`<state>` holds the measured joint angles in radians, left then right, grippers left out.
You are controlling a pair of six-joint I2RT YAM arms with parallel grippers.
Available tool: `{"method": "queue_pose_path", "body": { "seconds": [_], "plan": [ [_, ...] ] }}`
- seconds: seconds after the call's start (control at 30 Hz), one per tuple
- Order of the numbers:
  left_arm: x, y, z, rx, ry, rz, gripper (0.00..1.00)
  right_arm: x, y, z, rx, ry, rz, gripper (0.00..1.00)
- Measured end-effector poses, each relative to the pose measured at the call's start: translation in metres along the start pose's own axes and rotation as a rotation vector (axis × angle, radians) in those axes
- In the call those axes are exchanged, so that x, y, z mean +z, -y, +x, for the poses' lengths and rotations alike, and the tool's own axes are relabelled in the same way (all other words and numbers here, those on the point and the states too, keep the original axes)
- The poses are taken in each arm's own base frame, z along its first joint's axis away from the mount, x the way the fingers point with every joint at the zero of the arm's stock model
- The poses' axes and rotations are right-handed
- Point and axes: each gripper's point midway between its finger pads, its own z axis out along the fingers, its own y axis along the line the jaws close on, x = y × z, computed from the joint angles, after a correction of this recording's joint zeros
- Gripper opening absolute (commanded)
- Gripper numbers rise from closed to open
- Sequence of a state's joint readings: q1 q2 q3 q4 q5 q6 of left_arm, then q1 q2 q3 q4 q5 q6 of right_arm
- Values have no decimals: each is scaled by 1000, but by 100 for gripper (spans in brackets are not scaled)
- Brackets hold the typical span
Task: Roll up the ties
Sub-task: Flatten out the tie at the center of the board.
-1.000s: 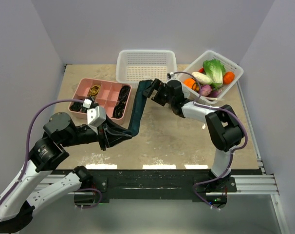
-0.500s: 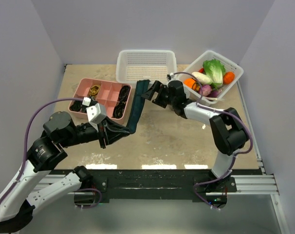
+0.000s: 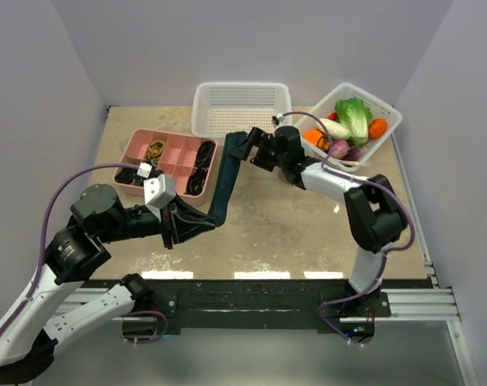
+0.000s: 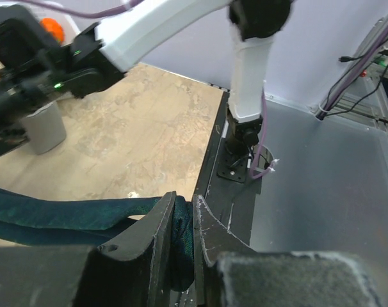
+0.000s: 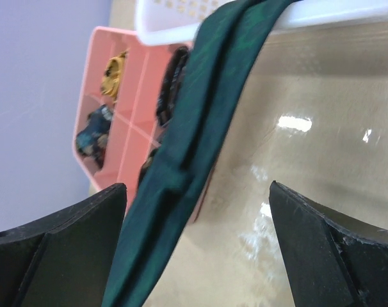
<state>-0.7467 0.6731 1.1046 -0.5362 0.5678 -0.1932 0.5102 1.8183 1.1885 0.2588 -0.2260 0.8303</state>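
Observation:
The dark teal tie (image 3: 225, 181) stretches as a taut band from near the pink tray's right edge down toward the left arm. My left gripper (image 3: 202, 219) is shut on its lower end; in the left wrist view bunched fabric (image 4: 180, 233) is pinched between the two fingers of that gripper (image 4: 184, 206). My right gripper (image 3: 245, 149) is open at the tie's far end. In the right wrist view the tie (image 5: 200, 121) passes diagonally between the spread fingers of this gripper (image 5: 197, 187), closer to the left finger (image 5: 66, 246), and whether it touches that finger I cannot tell.
A pink compartment tray (image 3: 179, 154) with black cords lies at the back left. Behind it stands an empty white basket (image 3: 241, 90), with a white basket of vegetables (image 3: 386, 115) at the back right. A grey cylinder (image 4: 43, 125) stands on the table.
My right gripper has barely moved, still open at the tie's far end. The left gripper has stayed shut on the tie, barely moving.

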Motion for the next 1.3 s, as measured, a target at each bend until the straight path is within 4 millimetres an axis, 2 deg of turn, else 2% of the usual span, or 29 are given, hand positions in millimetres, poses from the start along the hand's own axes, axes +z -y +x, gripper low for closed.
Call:
{"method": "queue_pose_path", "body": {
  "seconds": [0.1,0.2,0.3,0.33,0.37,0.43,0.47,0.57,0.6,0.67,0.77,0.83,0.9,0.97,1.03,1.13,1.2,1.3],
  "plan": [
    [-2,7,-1,1,6,34,13,28,14,5,21,-23,25,96],
    [-6,16,-3,10,14,72,13,40,20,7,46,-33,35,95],
    [-8,25,-5,13,21,115,14,54,13,-3,68,-14,14,81],
    [-9,27,-5,13,21,124,14,58,9,-7,76,-3,1,75],
    [-9,29,-5,12,20,135,14,62,6,-10,83,5,-12,64],
    [-11,34,-5,8,21,156,14,69,1,-14,97,13,-38,55],
    [-12,35,-6,8,22,166,14,72,-2,-15,108,13,-55,36],
    [-15,42,-8,18,34,197,16,81,-5,-11,133,0,-96,17],
    [-16,44,-10,25,43,203,17,84,-4,-9,139,-6,-101,7],
    [-20,48,-14,42,65,210,17,84,-2,-5,148,-22,-101,1],
    [-25,51,-21,67,99,209,17,79,-4,-11,129,-10,-99,0],
    [-26,50,-25,78,117,197,17,64,-7,-20,100,13,-84,0],
    [-23,46,-28,82,128,178,17,40,-12,-39,63,62,-66,0],
    [-16,38,-29,79,131,156,17,6,-19,-70,29,142,-59,0],
    [-5,28,-28,71,122,137,16,-39,-25,-108,-1,254,-58,0],
    [19,10,-22,47,93,119,16,-105,-22,-149,-39,419,-22,0],
    [40,-6,-14,26,64,111,16,-141,-15,-159,-57,500,21,0],
    [69,-27,3,-8,15,104,14,-185,-2,-150,-77,571,96,0]
  ]
}}
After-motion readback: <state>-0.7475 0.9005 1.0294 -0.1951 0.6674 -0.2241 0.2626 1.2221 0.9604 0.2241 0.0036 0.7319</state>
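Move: The tie's far end lies about 6 cm ahead of the open right gripper, 5 cm to its left and 3 cm below. From that gripper, the white basket's middle is some 14 cm ahead and 3 cm left, the pink box 24 cm left and level, the grey bin 12 cm right and level, all roughly 10 cm lower. The left gripper already holds the near end; the board's centre lies about 20 cm ahead, 10 cm right and 37 cm below it. Reach the right gripper forward-left about 8 cm, dipping slightly, and pinch the tie near its far end; then carry that end right some 22 cm and up nearly as far, easing back, the wrist swinging clockwise and tipping up. Keep the left pinch throughout: draw back and a little up about 5 cm, then swing forward, right and down. ##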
